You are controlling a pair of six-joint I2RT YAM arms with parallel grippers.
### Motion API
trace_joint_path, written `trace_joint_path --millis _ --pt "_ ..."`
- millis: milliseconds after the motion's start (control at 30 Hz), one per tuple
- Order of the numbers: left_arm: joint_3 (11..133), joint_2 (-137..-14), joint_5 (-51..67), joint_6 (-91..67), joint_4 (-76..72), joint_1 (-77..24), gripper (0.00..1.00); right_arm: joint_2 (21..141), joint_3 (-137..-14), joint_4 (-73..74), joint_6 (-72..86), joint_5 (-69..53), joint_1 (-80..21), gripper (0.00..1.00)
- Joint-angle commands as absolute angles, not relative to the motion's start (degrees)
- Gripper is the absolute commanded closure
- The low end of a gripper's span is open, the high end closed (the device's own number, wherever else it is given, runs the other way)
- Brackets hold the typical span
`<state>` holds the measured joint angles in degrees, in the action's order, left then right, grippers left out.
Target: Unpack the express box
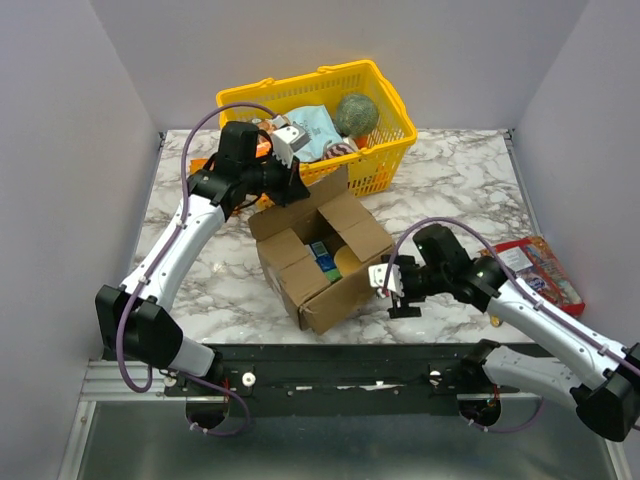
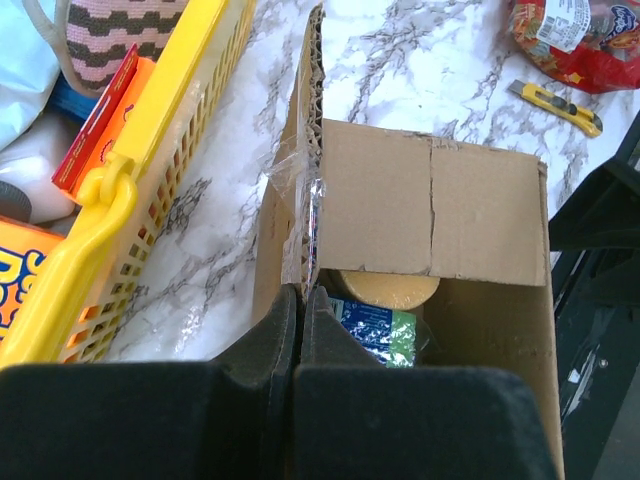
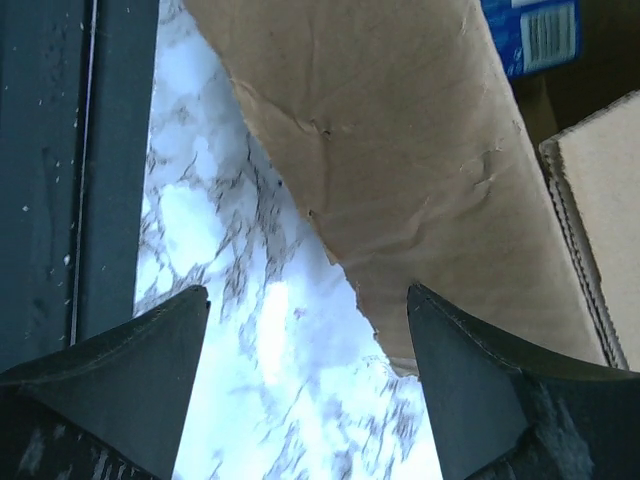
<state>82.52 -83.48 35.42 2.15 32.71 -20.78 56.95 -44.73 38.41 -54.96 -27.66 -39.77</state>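
Note:
The express box (image 1: 322, 262) stands open in the middle of the marble table, its flaps spread. Inside lie a blue and green packet (image 2: 383, 331) and a round yellow thing (image 2: 386, 288). My left gripper (image 1: 296, 184) is at the box's far left flap (image 2: 300, 180), which stands upright. The dark fingers (image 2: 272, 340) are pressed together on that flap's taped edge. My right gripper (image 1: 391, 288) hovers just off the box's near right side, open and empty. In the right wrist view a brown flap (image 3: 400, 150) hangs above and ahead of the right gripper (image 3: 308, 300), over bare marble.
A yellow plastic basket (image 1: 392, 152) with several items stands behind the box, close to my left arm. A red snack bag (image 1: 545, 270) lies at the table's right edge, and a yellow utility knife (image 2: 556, 106) lies near it. The black frame rail (image 3: 60, 150) runs along the near edge.

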Motion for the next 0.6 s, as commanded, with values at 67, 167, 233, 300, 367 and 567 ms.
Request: trace_joint_path --millis 67,167,233,300,367,567 --pt "79.5 -82.6 42.1 -0.9 34.7 -24.5 1.0 52.4 -58.4 41.3 -50.7 -20.7 -39.8 0.12" --pt "79.4 -82.8 41.8 -1.0 34.4 -24.3 1.0 53.1 -64.3 42.8 -50.2 -20.7 -39.8 0.12" --pt "78.8 -82.4 41.4 -1.6 33.4 -23.9 1.0 54.6 -69.0 40.5 -47.3 -20.6 -39.8 0.12" --pt "77.2 -81.8 41.8 -4.7 31.0 -22.7 1.0 58.3 -72.6 37.9 -46.2 -22.5 -39.8 0.15" --pt "76.3 -81.0 42.8 -7.5 29.3 -21.5 1.0 61.9 -74.9 37.2 -45.5 -26.7 -39.8 0.2" --pt "75.6 -80.8 43.5 -13.9 26.2 -21.1 1.0 74.6 -79.0 32.3 -44.1 -30.8 -44.8 0.49"
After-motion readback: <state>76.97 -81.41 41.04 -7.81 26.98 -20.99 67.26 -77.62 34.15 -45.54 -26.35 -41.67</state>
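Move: The right gripper, empty and wide open, is beside the box's near long flap, whose middle is about 3 cm ahead and 9 cm left of it. The short right flap lies roughly 14 cm ahead, 7 cm left and 5 cm above; the blue carton inside is some 11 cm ahead, 14 cm left and 5 cm below. The left gripper already pinches the far long flap; the short right flap is about 13 cm right of it, 3 cm back and 8 cm lower. Lift the right gripper steeply, about 20 cm, away from the near long flap, easing forward and then left by some 6 cm each towards the space above the short right flap; tilt the fingers up on the way and begin closing them late, as the hand starts to sink. Keep the left pinch on the far long flap, drawing it about 2 cm back and slightly right while the wrist turns some 10 degrees. ##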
